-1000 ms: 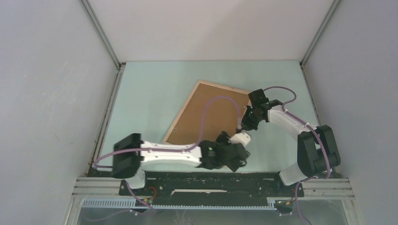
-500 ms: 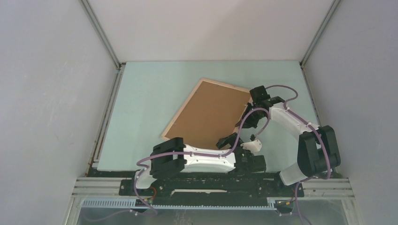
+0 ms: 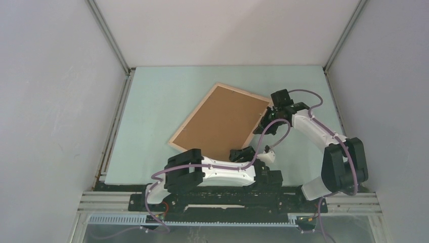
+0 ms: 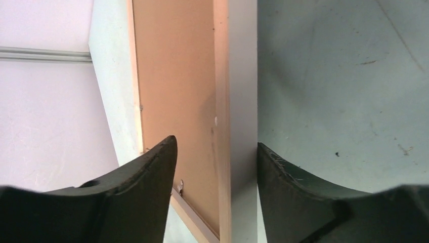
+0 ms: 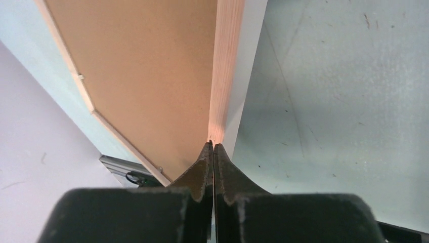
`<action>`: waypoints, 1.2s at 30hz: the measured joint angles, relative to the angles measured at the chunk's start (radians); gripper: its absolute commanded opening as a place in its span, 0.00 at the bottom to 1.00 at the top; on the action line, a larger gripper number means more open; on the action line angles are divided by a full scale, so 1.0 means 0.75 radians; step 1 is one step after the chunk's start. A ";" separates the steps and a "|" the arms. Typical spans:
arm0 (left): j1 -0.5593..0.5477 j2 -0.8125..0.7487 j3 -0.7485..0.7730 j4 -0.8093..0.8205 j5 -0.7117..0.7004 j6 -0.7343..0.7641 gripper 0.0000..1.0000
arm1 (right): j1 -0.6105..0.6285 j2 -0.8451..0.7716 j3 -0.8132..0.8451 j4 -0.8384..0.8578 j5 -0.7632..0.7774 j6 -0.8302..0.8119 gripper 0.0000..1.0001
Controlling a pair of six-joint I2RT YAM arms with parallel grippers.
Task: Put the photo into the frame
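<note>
The frame [image 3: 243,92] lies tilted across the table with its plain brown backing board [image 3: 220,121] facing up. The photo is hidden or out of view. My left gripper [image 3: 251,152] is at the frame's near right edge. In the left wrist view it [image 4: 217,152] is open, its fingers astride the light wood rim [image 4: 221,101]. My right gripper [image 3: 257,130] is farther along the same edge. It [image 5: 212,147] is shut, its tips touching the wood rim [image 5: 225,76] beside the backing board [image 5: 152,66].
The pale green table top [image 3: 162,101] is boxed in by grey walls on the left, back and right. A black and aluminium rail [image 3: 227,200] with the arm bases runs along the near edge. Purple cables loop over both arms.
My left arm has folded in, bringing its gripper onto the frame's near right edge, and its jaws have narrowed. The frame has slid and turned a little to the left. The right gripper stays shut.
</note>
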 measured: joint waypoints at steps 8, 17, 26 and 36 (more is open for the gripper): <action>0.000 -0.056 0.000 -0.068 0.009 -0.072 0.17 | -0.037 -0.032 0.014 0.057 -0.038 -0.004 0.00; 0.010 -0.126 0.001 -0.127 0.005 -0.082 0.00 | -0.158 -0.114 0.115 0.005 -0.090 -0.287 0.56; 0.118 -0.345 0.061 -0.160 0.125 0.036 0.00 | -0.193 -0.624 0.342 -0.134 0.174 -0.560 0.64; 0.520 -0.859 0.177 -0.049 0.500 0.220 0.00 | -0.196 -0.704 0.314 -0.229 0.208 -0.566 0.62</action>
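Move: The left hand's open fingers already straddle the frame's right long rail near its near corner; the frame's middle lies about 11 cm ahead, 8 cm left and some 4 cm below. The frame's far right corner is some 20 cm ahead and 11 cm right of that hand, a little lower. The right hand's shut fingertips are at the same rail farther out, with the frame's middle about 4 cm ahead, 13 cm left and 5 cm lower. The left fingers close on the rail and lift it slowly, briefly loosen and clamp again, then swing it up fast, about 22 cm in all, with some 10 cm to the left and a little forward, rolling about 40 degrees so the hand's right side rises. The right hand keeps shut while easing forward and up a few centimetres, then opens to about two-thirds and leaves the rail upward and to the right, its fingers tilting up and outward. ##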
